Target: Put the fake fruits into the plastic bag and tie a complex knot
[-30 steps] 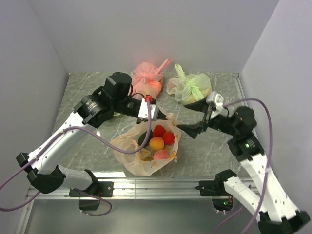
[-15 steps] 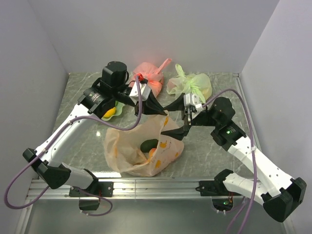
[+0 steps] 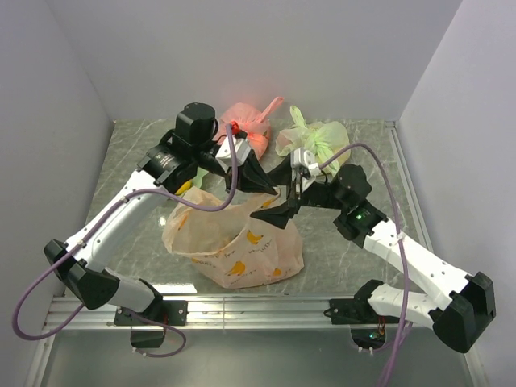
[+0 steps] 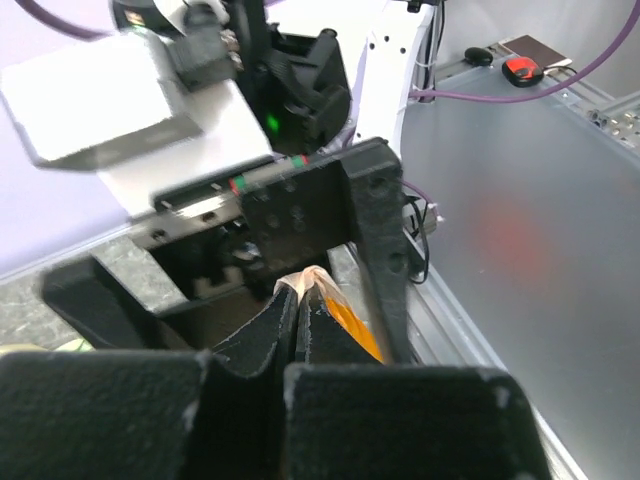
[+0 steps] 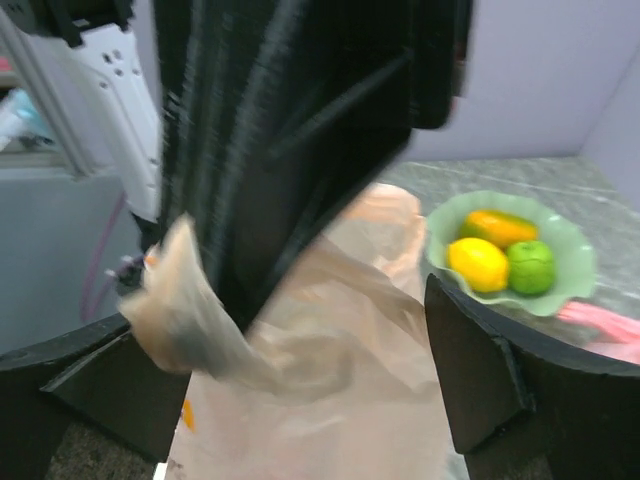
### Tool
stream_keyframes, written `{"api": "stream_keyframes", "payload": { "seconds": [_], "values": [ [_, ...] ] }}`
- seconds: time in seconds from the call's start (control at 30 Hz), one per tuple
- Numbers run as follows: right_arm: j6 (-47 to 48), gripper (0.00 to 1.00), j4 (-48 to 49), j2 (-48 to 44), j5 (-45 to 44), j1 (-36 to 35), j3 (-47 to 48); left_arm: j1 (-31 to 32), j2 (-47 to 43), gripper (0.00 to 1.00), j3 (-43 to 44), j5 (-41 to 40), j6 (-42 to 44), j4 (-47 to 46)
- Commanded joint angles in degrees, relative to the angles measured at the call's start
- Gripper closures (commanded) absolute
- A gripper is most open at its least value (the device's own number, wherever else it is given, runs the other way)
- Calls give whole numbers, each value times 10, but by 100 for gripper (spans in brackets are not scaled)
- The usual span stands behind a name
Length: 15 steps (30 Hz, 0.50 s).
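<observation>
The pale orange plastic bag (image 3: 234,242) stands bunched up at the table's front centre, its top pulled up. My left gripper (image 3: 263,185) is shut on a pinched strip of the bag's top (image 4: 300,283). My right gripper (image 3: 282,208) is open right beside it, its wide-apart fingers (image 5: 488,380) either side of the bag's twisted handle (image 5: 190,320). The fake fruits inside the bag are hidden by the plastic. Three more fake fruits, yellow (image 5: 478,263), green (image 5: 530,265) and orange (image 5: 498,226), lie in a dish. No knot is in view on this bag.
A pale green scalloped dish (image 5: 575,250) stands beyond the bag, under my left arm. A tied pink-red bag (image 3: 246,133) and a tied light green bag (image 3: 314,145) sit at the back. Walls close in on both sides and behind.
My left gripper has drawn the bag's top up and over, so the fruits inside no longer show. My right arm has swung left, in against the bag and the left gripper.
</observation>
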<state>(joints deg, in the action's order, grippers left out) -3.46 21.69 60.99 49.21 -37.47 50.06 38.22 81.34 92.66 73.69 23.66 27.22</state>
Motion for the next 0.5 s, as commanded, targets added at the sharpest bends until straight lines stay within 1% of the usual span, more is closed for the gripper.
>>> {"api": "stream_keyframes", "payload": {
  "seconds": [0.0,0.07,0.13,0.2,0.23,0.33,0.37,0.43,0.47],
  "values": [
    [-63,8,62,8,-27,-22,-21,0,-16,100,-17,4,-40,-99],
    [-107,16,75,24,-39,-28,-42,-1,-15,100,-17,-11,-30,-103],
    [-140,19,79,40,-45,-30,-65,-1,-17,100,-22,-18,-27,-113],
    [-148,21,82,44,-60,-29,-92,-1,-26,100,-38,-27,-30,-125],
    [-150,22,80,43,-66,-29,-101,0,-29,100,-46,-30,-37,-150],
    [-158,30,83,37,-80,-28,-131,0,-47,100,-70,-48,-46,-175],
    [-162,44,85,36,-81,-28,-139,-1,-50,100,-75,-52,-52,-181],
    [-167,62,91,33,-81,-29,-159,-2,-54,100,-84,-68,-50,-182],
    [-168,76,91,32,-81,-28,-162,-3,-57,100,-86,-72,-53,-183]
  ]
}}
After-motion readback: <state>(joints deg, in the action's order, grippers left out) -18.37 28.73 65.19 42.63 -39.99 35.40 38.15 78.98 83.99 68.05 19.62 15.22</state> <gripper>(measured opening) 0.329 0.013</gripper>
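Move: The peach bag's film hanging under the left fingertips is what the open right hand goes for, almost straight below it by some 11 cm and 1 cm to its left. The bag's open mouth lies about 13 cm left, 4 cm back and 12 cm down; its bulging body is roughly 25 cm below, 3 cm left and 2 cm back. From the left hand, pinching the bag's top corner, that film is about 13 cm below and 1 cm to the left. The bag's film below the left fingertips is taken between the right fingers: the right hand drops about 11 cm past the pinched corner, rolling some 25 degrees so its forward side dips, and closes from nearly wide open to about a third. The left hand keeps its pinch on the corner and eases a couple of centimetres forward and down. ##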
